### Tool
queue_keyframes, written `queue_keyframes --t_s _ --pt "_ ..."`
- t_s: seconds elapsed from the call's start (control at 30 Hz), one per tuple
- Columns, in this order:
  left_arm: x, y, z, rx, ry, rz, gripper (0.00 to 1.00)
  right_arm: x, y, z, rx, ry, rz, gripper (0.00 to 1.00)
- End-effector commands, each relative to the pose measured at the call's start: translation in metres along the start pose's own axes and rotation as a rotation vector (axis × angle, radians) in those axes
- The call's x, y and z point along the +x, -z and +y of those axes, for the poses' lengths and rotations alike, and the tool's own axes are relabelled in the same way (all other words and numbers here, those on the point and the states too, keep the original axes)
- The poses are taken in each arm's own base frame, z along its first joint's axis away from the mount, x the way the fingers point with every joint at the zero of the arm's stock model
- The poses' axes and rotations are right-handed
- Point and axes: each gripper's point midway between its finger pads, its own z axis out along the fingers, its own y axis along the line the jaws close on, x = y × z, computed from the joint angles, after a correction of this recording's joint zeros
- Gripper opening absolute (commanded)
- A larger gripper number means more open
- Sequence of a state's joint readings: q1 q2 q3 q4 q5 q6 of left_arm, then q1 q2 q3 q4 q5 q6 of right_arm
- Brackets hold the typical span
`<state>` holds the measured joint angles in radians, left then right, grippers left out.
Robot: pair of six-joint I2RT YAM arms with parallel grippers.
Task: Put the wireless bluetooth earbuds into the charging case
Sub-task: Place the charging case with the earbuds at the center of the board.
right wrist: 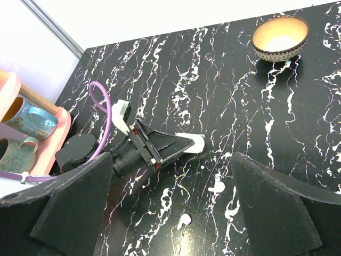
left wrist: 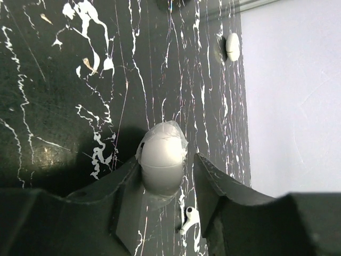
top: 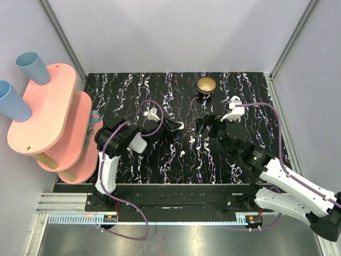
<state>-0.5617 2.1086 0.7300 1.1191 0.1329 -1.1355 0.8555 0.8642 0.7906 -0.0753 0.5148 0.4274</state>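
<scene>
The charging case (left wrist: 161, 154), a small white rounded shell, sits between my left gripper's (left wrist: 167, 160) fingers. The left finger (left wrist: 125, 186) touches it and a dark gap separates it from the right finger (left wrist: 213, 181), so the jaws stand slightly apart. In the top view the case (top: 181, 126) pokes out at that gripper's (top: 173, 126) tip. Two white earbuds (right wrist: 217, 187) (right wrist: 184, 220) lie loose on the black marbled table, seen from above as earbuds (top: 192, 140) (top: 182, 152). One earbud (left wrist: 189, 218) shows under the left fingers. My right gripper (right wrist: 170, 158) hangs wide open over both, holding nothing.
A gold bowl (top: 206, 84) stands at the back of the table. A pink three-level shelf (top: 48, 112) with blue cups (top: 32, 66) fills the left side. A small white oval thing (left wrist: 232, 46) lies near the table's edge.
</scene>
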Motion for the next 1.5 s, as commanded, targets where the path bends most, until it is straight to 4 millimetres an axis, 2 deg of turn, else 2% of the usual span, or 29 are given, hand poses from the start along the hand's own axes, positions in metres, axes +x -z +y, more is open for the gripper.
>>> queue_keyframes --t_s 0.0,0.37,0.73,0.97,1.13,1.23,1.27,1.37,1.4,1.43,1.47 --pt "-0.017 0.002 -0.01 0.014 -0.002 -0.055 0.45 -0.012 0.0 0.0 0.017 -0.011 -0.04 1.0" --pt "-0.033 0.018 0.001 -0.055 -0.081 -0.062 0.62 -0.017 -0.002 0.002 0.028 -0.024 -0.048 1.0" --pt "-0.041 0.033 0.014 -0.152 -0.192 -0.052 0.66 -0.02 -0.006 -0.013 0.11 0.055 -0.068 1.0" --pt "-0.048 0.038 0.022 -0.251 -0.296 -0.025 0.68 -0.019 -0.01 -0.015 0.123 0.074 -0.056 1.0" --pt "-0.05 0.038 0.016 -0.225 -0.32 -0.025 0.69 -0.016 -0.011 -0.016 0.122 0.075 -0.047 1.0" --pt "-0.05 0.036 0.005 -0.174 -0.304 -0.028 0.69 -0.014 -0.013 -0.015 0.121 0.073 -0.04 1.0" --pt "-0.053 0.036 -0.003 -0.149 -0.305 -0.042 0.69 -0.013 -0.014 -0.017 0.126 0.079 -0.036 1.0" --pt "-0.061 0.044 -0.005 -0.18 -0.325 -0.073 0.7 -0.005 -0.019 -0.019 0.123 0.054 0.008 1.0" --pt "-0.063 0.046 -0.005 -0.189 -0.336 -0.081 0.72 -0.008 -0.024 -0.037 0.167 0.031 0.035 1.0" --pt "-0.067 0.049 -0.004 -0.209 -0.356 -0.096 0.72 0.004 -0.03 -0.038 0.142 0.004 0.103 1.0" --pt "-0.069 0.054 0.002 -0.246 -0.368 -0.1 0.73 0.006 -0.035 -0.049 0.173 -0.052 0.125 1.0"
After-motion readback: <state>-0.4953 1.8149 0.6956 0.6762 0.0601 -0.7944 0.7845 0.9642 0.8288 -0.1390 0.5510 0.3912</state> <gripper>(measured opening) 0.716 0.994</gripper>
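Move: The charging case is already down at board height between the left hand's part-opened fingers, its middle about 2 cm ahead of the hand point and 1 cm right. A loose white piece lies about 5 cm back and 6 cm right of this hand, a second one 11 cm back and 2 cm right; the bowl stands roughly 18 cm ahead and 12 cm right. From the raised right hand the case is some 12 cm ahead, 9 cm left and 26 cm below. The left hand, low at the board, keeps opening its already loosening fingers to about three-quarters wide and, after easing up a centimetre, slides some 6 cm to its left, away from the two loose white pieces, while rolling about 20 degrees so its left side rises; the case comes along beside the left finger, and the right finger ends clear of it. Meanwhile the wide-open right hand, touching nothing, eases down, forward and to the right by about 4 cm in all, most quickly at the very end. ##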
